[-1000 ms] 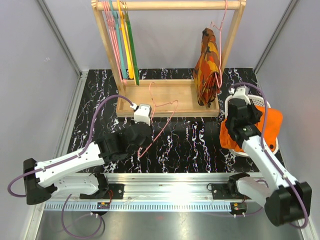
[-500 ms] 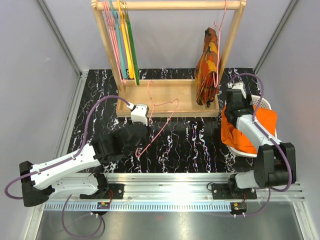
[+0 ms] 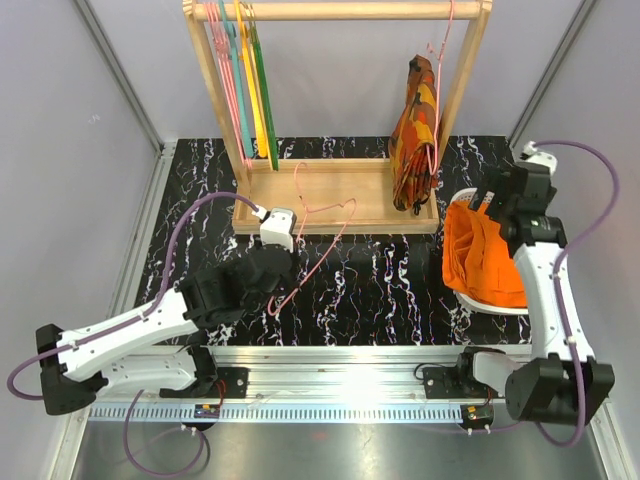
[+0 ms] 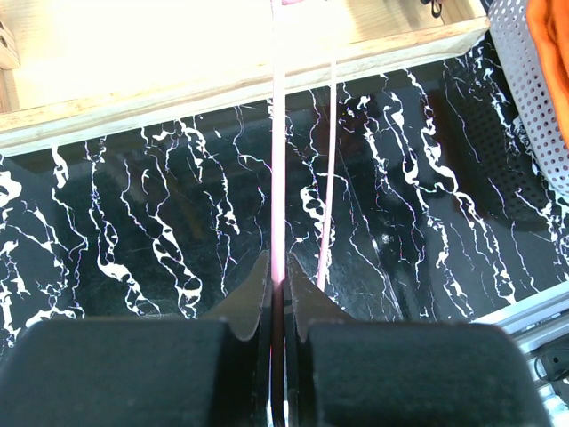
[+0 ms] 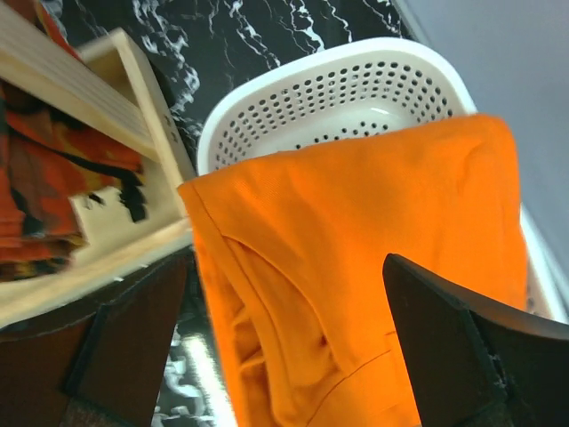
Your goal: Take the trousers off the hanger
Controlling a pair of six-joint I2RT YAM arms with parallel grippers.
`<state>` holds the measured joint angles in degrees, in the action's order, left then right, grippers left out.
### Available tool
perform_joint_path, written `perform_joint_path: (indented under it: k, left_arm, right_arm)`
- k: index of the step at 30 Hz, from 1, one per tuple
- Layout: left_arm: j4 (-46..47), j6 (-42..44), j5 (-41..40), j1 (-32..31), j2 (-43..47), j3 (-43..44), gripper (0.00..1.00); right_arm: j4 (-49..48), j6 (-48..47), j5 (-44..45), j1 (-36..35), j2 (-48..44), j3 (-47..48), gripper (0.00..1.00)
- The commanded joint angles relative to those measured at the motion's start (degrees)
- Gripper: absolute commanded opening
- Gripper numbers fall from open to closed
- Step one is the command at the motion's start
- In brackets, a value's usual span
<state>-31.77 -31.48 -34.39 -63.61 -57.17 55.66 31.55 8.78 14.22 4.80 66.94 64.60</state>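
Observation:
The bright orange trousers lie draped over the white perforated basket at the right, free of the hanger. My right gripper hovers just above their far end, open; in its wrist view both fingers stand wide apart over the orange cloth without touching it. The thin pale pink hanger stands bare and tilted over the table's middle. My left gripper is shut on its wire, pinched between the jaws of the left gripper.
A wooden rack stands at the back. Several coloured hangers hang at its left end, and a patterned orange-red-brown garment hangs at its right end, close to the basket. Grey walls enclose the black marbled table.
My right gripper has opened and let go of the trousers, then shifted slightly towards the back. The trousers now lie spread over the basket. The left arm has hardly moved.

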Motion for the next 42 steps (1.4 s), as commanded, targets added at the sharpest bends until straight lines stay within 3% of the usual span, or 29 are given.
perform_joint_path:
  k: [1, 4, 10, 17, 24, 28, 36, 42]
  left_arm:
    - [1.1, 0.37, 0.55, 0.25, 2.41, 0.94, 0.0]
    - [0.48, 0.28, 0.64, 0.16, 3.29, 0.77, 0.0]
    - [-1.19, 0.28, 0.82, 0.24, 4.61, 0.59, 0.0]
    - [-3.56, 0.55, 0.29, 0.25, 4.61, 3.14, 0.0]
    - [-4.26, 1.33, 1.43, 0.25, 2.77, 6.56, 0.0]
    - [-5.67, 2.39, -0.15, 0.25, 1.01, 9.64, 0.0]
    - [-4.01, 6.34, -3.92, 0.16, -3.74, 15.7, 0.0]
    - [1.08, 13.63, -11.12, -1.77, -7.78, 19.83, 0.0]
  right_arm:
    - [4.48, 13.07, -9.2, 4.51, -1.2, -0.34, 1.0]
    - [5.98, 19.15, -10.78, 8.2, 1.52, -2.19, 0.99]
    - [4.92, 21.54, -9.83, 8.47, 12.06, -7.12, 0.99]
    - [8.35, 17.77, 2.82, 8.47, 27.18, -7.47, 0.99]
    - [7.65, 14.53, 4.06, 6.63, 34.57, -5.8, 1.0]
    - [8.09, 13.73, 2.4, 6.01, 29.76, -4.66, 0.99]
    - [15.11, 14.95, 2.31, 6.01, 7.53, 4.92, 0.99]
    - [16.96, 11.01, -5.76, 6.01, -7.24, 9.75, 0.99]
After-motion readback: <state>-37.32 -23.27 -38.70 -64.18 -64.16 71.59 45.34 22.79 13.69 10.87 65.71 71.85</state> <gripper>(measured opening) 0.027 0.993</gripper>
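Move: The orange trousers lie bunched in the white basket, their middle about 18 cm below the open right hand, 2 cm back and 3 cm to its left; the basket's middle is about 20 cm below that hand, level with it and 1 cm left. From the right hand the camouflage trousers hang some 17 cm ahead and 26 cm left, at about its height. The left hand already holds the empty pink hanger; from that hand the rack's rail has its middle roughly 30 cm ahead, 12 cm right and 20 cm up. Onto the orange trousers in the basket the right hand dips about 20 cm, fingers wide open, drawing back some 3 cm and tipping down about 30 degrees while turning clockwise; it stays low briefly, then rises straight back above them and levels out. The left hand keeps its pinch on the pink hanger, edges a little left, then lifts it 6 to 7 cm, finishing forward and right towards the rail. ##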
